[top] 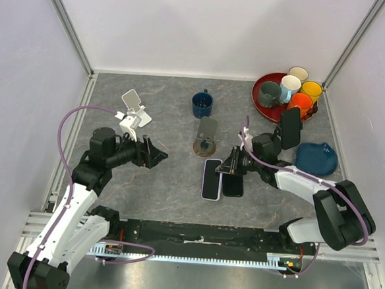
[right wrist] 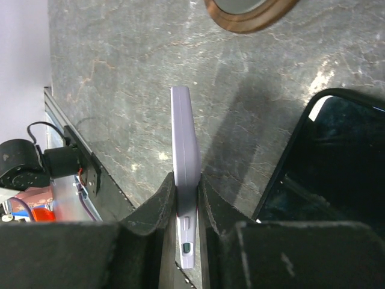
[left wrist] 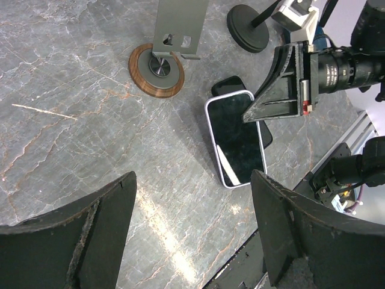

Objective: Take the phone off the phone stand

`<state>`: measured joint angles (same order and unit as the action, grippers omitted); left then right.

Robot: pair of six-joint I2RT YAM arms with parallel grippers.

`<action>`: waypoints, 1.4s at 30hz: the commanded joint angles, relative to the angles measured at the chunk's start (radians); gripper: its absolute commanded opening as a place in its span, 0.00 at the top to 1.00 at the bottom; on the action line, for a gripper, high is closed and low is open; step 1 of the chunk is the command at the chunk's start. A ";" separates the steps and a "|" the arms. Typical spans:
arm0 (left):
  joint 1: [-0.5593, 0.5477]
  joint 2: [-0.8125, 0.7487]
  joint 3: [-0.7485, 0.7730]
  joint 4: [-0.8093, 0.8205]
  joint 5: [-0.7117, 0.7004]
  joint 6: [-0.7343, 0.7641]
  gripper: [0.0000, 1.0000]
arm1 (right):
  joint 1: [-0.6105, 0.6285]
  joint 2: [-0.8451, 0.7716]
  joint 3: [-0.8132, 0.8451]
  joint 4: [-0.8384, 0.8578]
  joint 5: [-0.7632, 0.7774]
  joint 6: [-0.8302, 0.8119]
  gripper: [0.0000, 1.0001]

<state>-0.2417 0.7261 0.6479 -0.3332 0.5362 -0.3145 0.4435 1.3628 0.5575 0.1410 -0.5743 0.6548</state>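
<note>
The phone stand [top: 206, 140], a grey plate on a round wooden base [left wrist: 157, 69], stands empty mid-table. Just in front of it is the white-edged phone [top: 211, 179], screen up, with my right gripper [top: 230, 167] shut on its right long edge. In the right wrist view the phone [right wrist: 185, 156] shows edge-on between the fingers of that gripper [right wrist: 186, 192]. From the left wrist view the phone [left wrist: 234, 141] partly overlaps a black phone [left wrist: 231, 84]. Whether it rests on the table I cannot tell. My left gripper [top: 155, 156] hovers open to the left, empty [left wrist: 194, 177].
The black phone [top: 233, 186] lies flat beside the held one. A white stand [top: 137, 111] is at the left, a blue mug [top: 202, 104] behind. A red tray [top: 261, 83] of cups, a dark phone on a black stand [top: 289, 128] and a blue dish [top: 316, 158] are at the right.
</note>
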 commanded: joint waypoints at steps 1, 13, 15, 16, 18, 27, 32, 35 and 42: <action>0.008 -0.005 -0.007 0.039 0.028 0.012 0.17 | 0.006 0.044 0.021 0.080 0.004 -0.004 1.00; 0.008 0.001 -0.005 0.036 0.034 0.012 0.17 | 0.008 0.163 0.093 0.014 0.040 -0.090 0.98; 0.008 0.001 -0.005 0.036 0.034 0.012 0.17 | 0.008 0.177 0.101 0.011 0.047 -0.095 0.94; 0.008 0.002 -0.005 0.037 0.036 0.012 0.17 | 0.008 0.183 0.102 0.009 0.054 -0.093 0.92; 0.007 0.003 -0.005 0.036 0.036 0.012 0.17 | 0.009 0.193 0.102 0.009 0.059 -0.095 0.89; 0.008 0.009 -0.004 0.036 0.042 0.014 0.17 | 0.009 0.176 0.032 0.132 0.122 0.005 1.00; 0.008 0.009 -0.004 0.036 0.041 0.012 0.17 | 0.009 0.205 -0.002 0.244 0.128 0.080 1.00; 0.008 0.007 -0.004 0.037 0.041 0.012 0.17 | 0.009 0.219 -0.021 0.308 0.125 0.132 1.00; 0.008 0.006 -0.005 0.033 0.038 0.012 0.17 | 0.032 0.223 -0.054 0.370 0.172 0.186 1.00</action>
<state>-0.2371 0.7330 0.6479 -0.3332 0.5533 -0.3145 0.4553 1.5803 0.5190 0.4179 -0.4721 0.8276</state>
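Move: The right hand already holds the phone by its right long side, and is taking it to the bare table spot about 3 cm to its left, 2 cm back and some 8 cm below. The black phone lies about 5 cm right and 1 cm back; the stand base is some 12 cm ahead and 7 cm left, both on the table. For the idle left hand that spot is some 17 cm right, 2 cm ahead and 20 cm below. Downward about 4 cm, and forward nearly 3 cm as it sinks, the right hand lowers the still-pinched phone towards the bare table just left of the black phone. It nearly pauses midway, then sinks on while the wrist turns some 10 degrees clockwise; the fingers stay closed, and the phone's left long edge comes down against the table. ##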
